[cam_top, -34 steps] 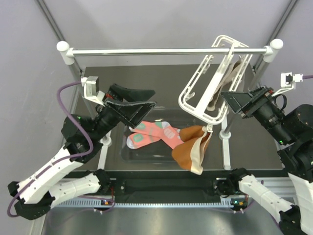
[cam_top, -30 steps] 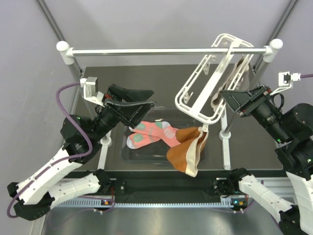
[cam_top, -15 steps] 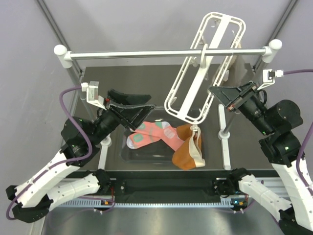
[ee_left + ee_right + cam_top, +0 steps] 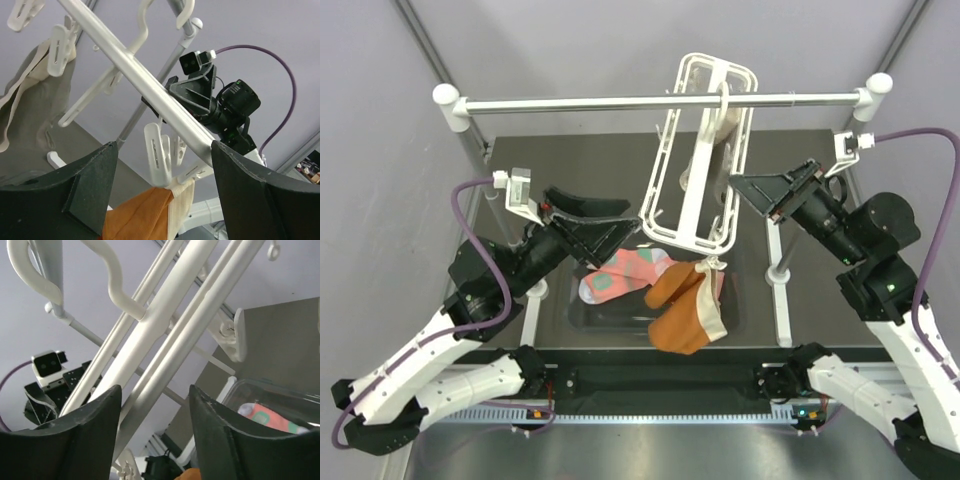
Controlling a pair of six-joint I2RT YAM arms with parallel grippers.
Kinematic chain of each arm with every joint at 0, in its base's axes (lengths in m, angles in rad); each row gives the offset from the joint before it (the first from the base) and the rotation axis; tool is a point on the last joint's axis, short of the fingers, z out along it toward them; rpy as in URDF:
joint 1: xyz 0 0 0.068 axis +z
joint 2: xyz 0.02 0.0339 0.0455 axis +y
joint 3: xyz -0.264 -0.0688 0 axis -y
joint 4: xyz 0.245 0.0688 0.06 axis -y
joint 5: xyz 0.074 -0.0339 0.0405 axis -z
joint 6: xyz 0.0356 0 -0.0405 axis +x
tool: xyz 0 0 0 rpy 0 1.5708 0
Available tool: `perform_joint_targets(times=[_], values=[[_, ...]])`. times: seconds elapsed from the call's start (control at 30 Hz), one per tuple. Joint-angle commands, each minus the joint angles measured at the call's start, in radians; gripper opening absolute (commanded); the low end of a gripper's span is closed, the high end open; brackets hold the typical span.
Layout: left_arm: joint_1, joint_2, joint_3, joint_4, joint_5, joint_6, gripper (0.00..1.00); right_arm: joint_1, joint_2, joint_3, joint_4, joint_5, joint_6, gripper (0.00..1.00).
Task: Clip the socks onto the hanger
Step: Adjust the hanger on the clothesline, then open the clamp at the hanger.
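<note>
The white hanger [image 4: 703, 165] hangs by its hook from the metal rail, steeply tilted. The pink socks [image 4: 630, 272] with mint spots lie in a clear tray below it; nothing holds them. My left gripper [image 4: 632, 216] is open just left of the hanger's lower end. In the left wrist view [image 4: 164, 147] a hanger bar [image 4: 150, 85] and a clip show beyond its fingers. My right gripper [image 4: 752, 195] is close against the hanger's right side. In the right wrist view [image 4: 155, 388] its jaws stand apart with the hanger's rails [image 4: 165, 320] between and beyond them, and the socks [image 4: 260, 415] show low right.
A rust-orange cloth [image 4: 678, 310] with a beige piece hangs from a clip at the hanger's lower end, over the tray [image 4: 582, 310]. A beige-grey cloth [image 4: 30, 105] is clipped higher up. The metal rail [image 4: 570, 103] on two posts spans the back.
The hanger has swung left along the rail and turned more upright, carrying the orange cloth left. My right gripper followed it to the left. The left arm moved down a little.
</note>
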Motion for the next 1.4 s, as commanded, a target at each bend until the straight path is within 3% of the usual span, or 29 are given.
perform_joint_targets(times=[0.0,0.13,0.27,0.5,0.7,0.8,1.03,1.17,1.23,1.37], values=[[-0.003,-0.025,0.005,-0.061,-0.029,0.031,0.80,0.009,-0.056,0.052,-0.098,0.035,-0.135,0.58],[-0.003,-0.063,-0.017,-0.138,-0.051,0.053,0.80,0.009,-0.128,0.063,-0.278,0.117,-0.267,0.78],[-0.003,-0.118,-0.048,-0.190,-0.123,0.065,0.80,0.008,-0.220,0.057,-0.415,0.269,-0.368,0.91],[-0.003,-0.128,-0.066,-0.280,-0.184,0.094,0.81,0.009,-0.351,0.043,-0.606,0.430,-0.448,0.93],[-0.003,-0.109,-0.101,-0.386,-0.226,0.087,0.80,0.009,-0.371,0.011,-0.782,0.516,-0.474,0.91],[-0.003,-0.094,-0.123,-0.423,-0.240,0.079,0.80,0.011,-0.319,0.008,-0.893,0.552,-0.450,0.99],[-0.003,0.007,-0.205,-0.434,-0.247,0.019,0.80,0.009,-0.305,0.002,-0.935,0.559,-0.347,1.00],[-0.003,0.072,-0.242,-0.374,-0.197,-0.024,0.78,0.009,-0.421,0.034,-0.874,0.390,-0.470,1.00],[-0.003,0.078,-0.261,-0.333,-0.148,-0.030,0.78,0.011,-0.464,0.031,-0.855,0.395,-0.503,1.00],[-0.003,0.029,-0.310,-0.160,-0.016,-0.022,0.78,0.011,-0.497,0.112,-0.860,0.242,-0.556,1.00]])
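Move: The pink socks in the tray lie far below the left hand, about 42 cm down, some 9 cm ahead and 4 cm to its right. The hanger's near end is about 8 cm right of that hand, 3 cm back and roughly level; the brown sock hangs below it, 9 cm right, 5 cm back and 15 cm down. For the right hand, open at the right rail, the hanger's middle is 5 cm ahead, 6 cm left and about 2 cm up. The right hand spreads its half-open fingers wide, comes free of the hanger's right rail and backs off rightwards, sinks to about 17 cm below its start with the fingers tipping down, then climbs a few centimetres while still drawing back, fully open. Meanwhile the left hand, fingers staying open and touching nothing by the end, leaves the hanger's near-left corner and drops some 26 cm towards the pink socks, easing slightly forward and tipping its fingers down by roughly 30 degrees. ##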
